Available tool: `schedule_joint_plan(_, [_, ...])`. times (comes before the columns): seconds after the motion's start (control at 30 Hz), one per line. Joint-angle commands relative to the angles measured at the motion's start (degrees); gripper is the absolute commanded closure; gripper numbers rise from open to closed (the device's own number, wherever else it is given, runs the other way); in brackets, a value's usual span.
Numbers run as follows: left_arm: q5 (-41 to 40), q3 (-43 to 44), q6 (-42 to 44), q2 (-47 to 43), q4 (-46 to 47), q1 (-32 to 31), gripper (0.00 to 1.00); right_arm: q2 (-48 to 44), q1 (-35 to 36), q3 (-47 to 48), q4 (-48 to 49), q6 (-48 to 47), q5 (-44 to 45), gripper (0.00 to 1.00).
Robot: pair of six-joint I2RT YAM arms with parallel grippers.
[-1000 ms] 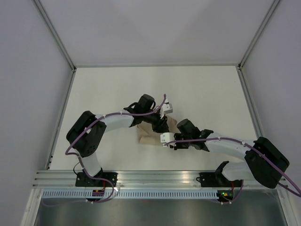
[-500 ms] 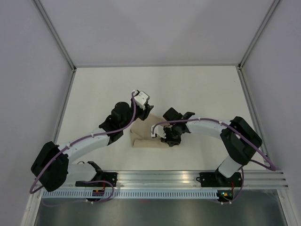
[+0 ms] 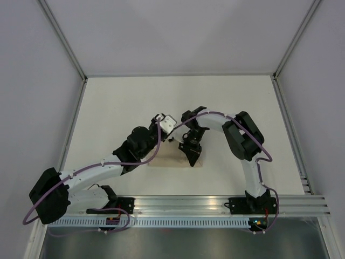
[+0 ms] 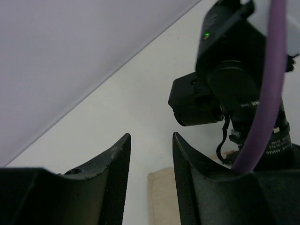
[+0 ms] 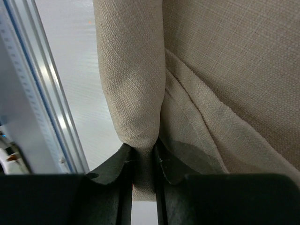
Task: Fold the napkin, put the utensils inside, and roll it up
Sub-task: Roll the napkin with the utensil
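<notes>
The beige napkin (image 3: 168,161) lies bunched on the table in front of the arms, partly under the right arm. In the right wrist view it fills the frame as a rolled fold (image 5: 133,79). My right gripper (image 3: 192,156) is shut on that fold, with cloth pinched between its fingertips (image 5: 143,161). My left gripper (image 3: 168,138) is open and empty high above the napkin's far edge. A napkin corner (image 4: 164,192) shows between its fingers (image 4: 117,164). No utensils are visible in any view.
The right arm's wrist (image 4: 225,89) stands close ahead of the left gripper. An aluminium rail (image 3: 183,204) runs along the near table edge and also shows in the right wrist view (image 5: 42,93). White walls enclose the table.
The right arm has swung from the right side round to the far side and now pinches the napkin. The left arm has stretched out higher and to the left. The napkin has shifted slightly nearer.
</notes>
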Motion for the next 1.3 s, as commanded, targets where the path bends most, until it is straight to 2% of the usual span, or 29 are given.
schedule_joint_plan(0.0, [4.14,2.48,7.34,2.55,0.33,-7.81,0.53,11.07,-1.1,3.51,-0.23,0.77,0.65,0.82])
schedule_joint_plan(0.37, [0.98,2.48,13.69,9.93,-6.71,-17.14,0.51,19.52,-6.56,10.82,-3.84,1.56,0.73,0.8])
schedule_joint_plan(0.5, [-3.14,1.44,15.18,15.28,-8.3,-21.53,0.51,20.05,-7.26,11.0,-3.32,2.44,0.38,0.78])
schedule_joint_plan(0.87, [-1.92,-1.73,12.64,20.48,-9.97,-23.47,0.47,21.28,-9.63,11.7,-2.52,3.41,3.1,0.79])
schedule_joint_plan(1.1, [-2.27,-2.09,14.04,24.96,-7.33,-23.3,0.43,21.64,-12.36,12.23,-3.49,2.62,4.34,0.79])
schedule_joint_plan(1.13, [-2.79,-2.0,14.48,25.49,-6.9,-23.3,0.38,21.55,-12.97,12.14,-3.75,2.18,4.34,0.79])
schedule_joint_plan(1.17, [-3.06,-1.91,14.83,25.93,-6.46,-22.95,0.27,21.63,-13.15,12.05,-3.84,2.0,4.51,0.79])
schedule_joint_plan(1.2, [-3.15,-2.0,15.1,26.37,-6.11,-22.68,0.07,21.64,-13.32,12.05,-3.93,1.82,4.6,0.79])
schedule_joint_plan(1.23, [-3.15,-1.91,15.18,26.63,-5.23,-22.33,0.01,21.81,-13.5,12.05,-4.45,1.21,4.6,0.8])
schedule_joint_plan(1.27, [-3.33,-1.39,15.19,26.72,-5.22,-21.46,0.0,21.9,-13.5,12.05,-4.63,1.03,4.6,0.79])
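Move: The napkin roll's near-right end, already pinched in the right fingers, lies about 11 cm back from the left hand, 7 cm to its right and 22 cm below; from the right hand it is right at the fingertips. The napkin's flat part spreads roughly 8 cm back, 3 cm to the left and 24 cm below the left hand. Left sinks 20 cm, back and right towards the roll, opening wide; right keeps its pinch, tilting 30 degrees. ##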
